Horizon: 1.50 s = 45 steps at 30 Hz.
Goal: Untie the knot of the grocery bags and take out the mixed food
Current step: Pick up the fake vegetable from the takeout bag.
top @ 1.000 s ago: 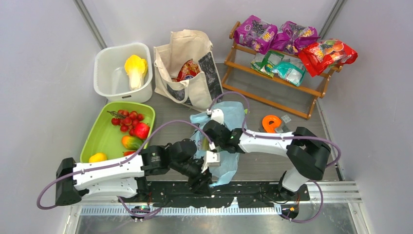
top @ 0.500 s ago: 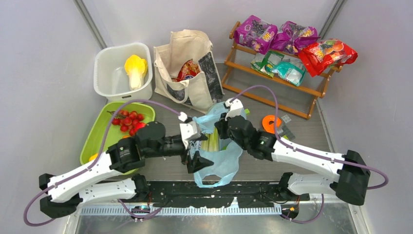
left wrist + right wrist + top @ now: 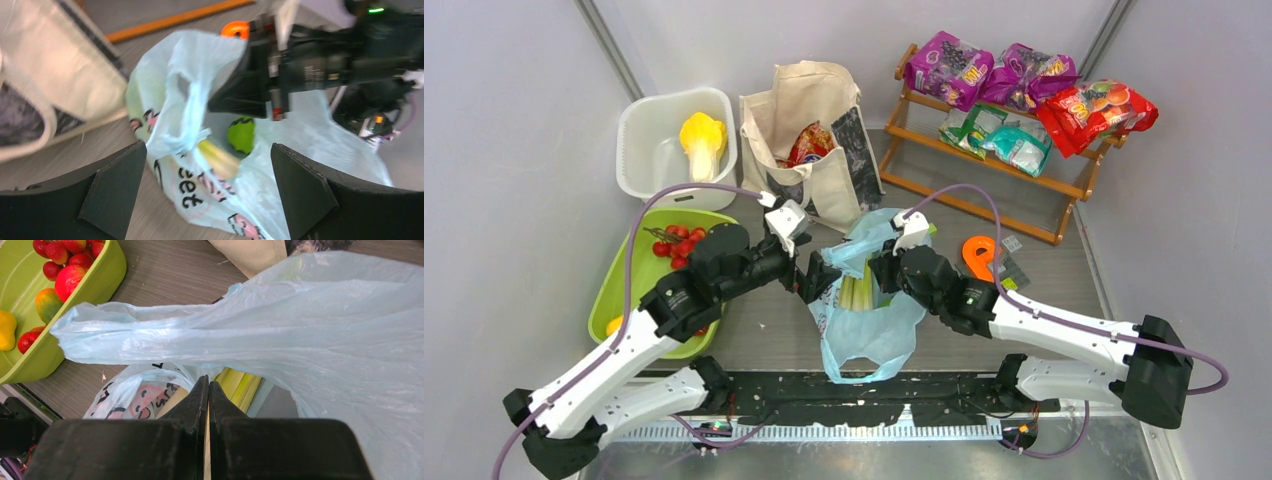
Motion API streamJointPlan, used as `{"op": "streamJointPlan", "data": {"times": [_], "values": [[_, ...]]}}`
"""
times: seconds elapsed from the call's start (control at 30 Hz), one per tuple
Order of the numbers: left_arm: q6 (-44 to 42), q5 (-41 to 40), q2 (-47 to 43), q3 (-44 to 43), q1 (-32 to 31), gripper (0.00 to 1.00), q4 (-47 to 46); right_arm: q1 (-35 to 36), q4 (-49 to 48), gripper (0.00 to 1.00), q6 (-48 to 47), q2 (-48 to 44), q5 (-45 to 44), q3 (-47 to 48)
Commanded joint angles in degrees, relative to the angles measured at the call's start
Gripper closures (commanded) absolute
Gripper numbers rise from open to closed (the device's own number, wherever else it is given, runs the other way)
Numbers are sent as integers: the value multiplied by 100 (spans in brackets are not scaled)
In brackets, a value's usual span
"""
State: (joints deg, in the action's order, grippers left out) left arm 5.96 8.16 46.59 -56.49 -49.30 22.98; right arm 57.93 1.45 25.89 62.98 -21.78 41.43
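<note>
The light-blue grocery bag point(image 3: 869, 330) stands mid-table with its mouth pulled wide and green-white stalks point(image 3: 857, 292) poking out. My right gripper point(image 3: 879, 268) is shut but holds nothing; its tips point(image 3: 208, 380) sit above the stalks point(image 3: 240, 385). My left gripper point(image 3: 812, 268) stands open just left of the bag and touches nothing. Between its fingers point(image 3: 208, 147) I see one handle point(image 3: 192, 100) hanging loose, a stalk point(image 3: 217, 157) and a green fruit point(image 3: 241, 135). No knot shows. The cream tote point(image 3: 809, 110) holds a red packet point(image 3: 809, 145).
A white tub point(image 3: 639, 140) at the back left holds a yellow vegetable point(image 3: 701, 140). A green tray point(image 3: 624, 285) with red and yellow fruits point(image 3: 686, 245) lies to the left. A wooden rack point(image 3: 984, 200) with snack packets stands at the back right, an orange roll point(image 3: 979, 250) before it.
My left gripper has opened and swung from the near edge up to the bag's left side. My right gripper has risen, and the bag's mouth gapes and the stalks show.
</note>
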Motion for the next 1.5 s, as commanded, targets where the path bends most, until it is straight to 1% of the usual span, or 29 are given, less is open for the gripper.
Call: {"op": "streamJointPlan", "data": {"times": [0.0,0.27,0.43,0.47,0.5,0.53,0.57,0.67,0.7,0.73,0.77,0.8,0.83,0.87,0.97,1.03,1.13,1.17,1.23,1.27,1.3,1.37,1.47], "values": [[252,-353,243,309,389,1,-17,-15,-265,95,286,-124,29,-178],[992,-377,1347,567,461,1,-760,-1,-189,95,479,-295,211,-243],[1436,-1035,2017,703,474,1,-1147,104,-20,93,674,-376,58,-445],[1492,-1104,2118,739,474,4,-1246,159,88,92,738,-375,33,-467],[1536,-1159,2222,770,474,10,-1348,193,134,90,762,-366,-48,-468],[1571,-1212,2298,802,474,22,-1453,280,226,89,802,-348,-100,-473],[1570,-1284,2367,840,474,40,-1594,324,264,87,834,-335,-213,-471],[1490,-1588,2446,902,474,77,-1889,473,393,84,1001,-221,-377,-489],[1438,-1670,2419,906,474,87,-1955,495,387,82,1043,-183,-410,-497],[1379,-1734,2366,898,474,96,-1993,529,359,77,1134,-105,-430,-516],[1320,-1784,2248,902,474,100,-2048,541,313,74,1220,-50,-434,-528],[1245,-1843,2185,907,474,100,-2073,543,174,67,1249,63,-429,-552],[1182,-1904,2061,943,474,100,-2121,544,71,63,1328,130,-423,-563],[1120,-1988,1921,957,474,100,-2142,535,-67,56,1378,310,-427,-563],[918,-2084,1665,1002,489,100,-2161,439,-384,49,1568,889,-410,-367],[816,-2066,1601,1008,504,100,-2108,392,-587,47,1595,1119,-397,-178],[751,-2033,1595,998,538,100,-1977,377,-707,39,1513,1635,-437,193],[742,-2010,1592,999,543,100,-1957,377,-648,38,1445,1829,-474,408],[740,-1986,1566,1023,553,100,-1950,377,-422,31,1396,2118,-639,731],[745,-1973,1555,1030,557,100,-1949,377,-301,29,1400,2230,-824,847],[749,-1959,1545,1034,561,100,-1958,381,53,26,1396,2437,-932,1084],[749,-1919,1529,1041,562,100,-1979,381,312,21,1397,2707,-1142,1300],[770,-1873,1521,1052,570,100,-2003,378,438,16,1461,3068,-1332,1429]]}}
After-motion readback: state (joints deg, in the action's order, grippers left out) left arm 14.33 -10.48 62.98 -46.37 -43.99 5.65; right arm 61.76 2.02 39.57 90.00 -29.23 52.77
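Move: The blue takeout bag's raised left rim lies about 8 cm ahead of the left hand and 16 cm below it, some 2 cm ahead and 3 cm left of the right fingertips at their height. The yellow-green stalks in the bag are roughly 3 cm ahead, 5 cm left and 11 cm below the right hand. The green basket's middle is some 15 cm ahead and 33 cm left of the left hand, 27 cm down. The bag's rim is taken by the left hand, which drops about 17 cm while reaching forward, pinches the film as its wide-open fingers shut, then lifts it some 6 cm, turning about 25 degrees counter-clockwise. The right hand sinks, first easing back, then swings left and forward under the film, its shut fingers opening wide towards the stalks. ##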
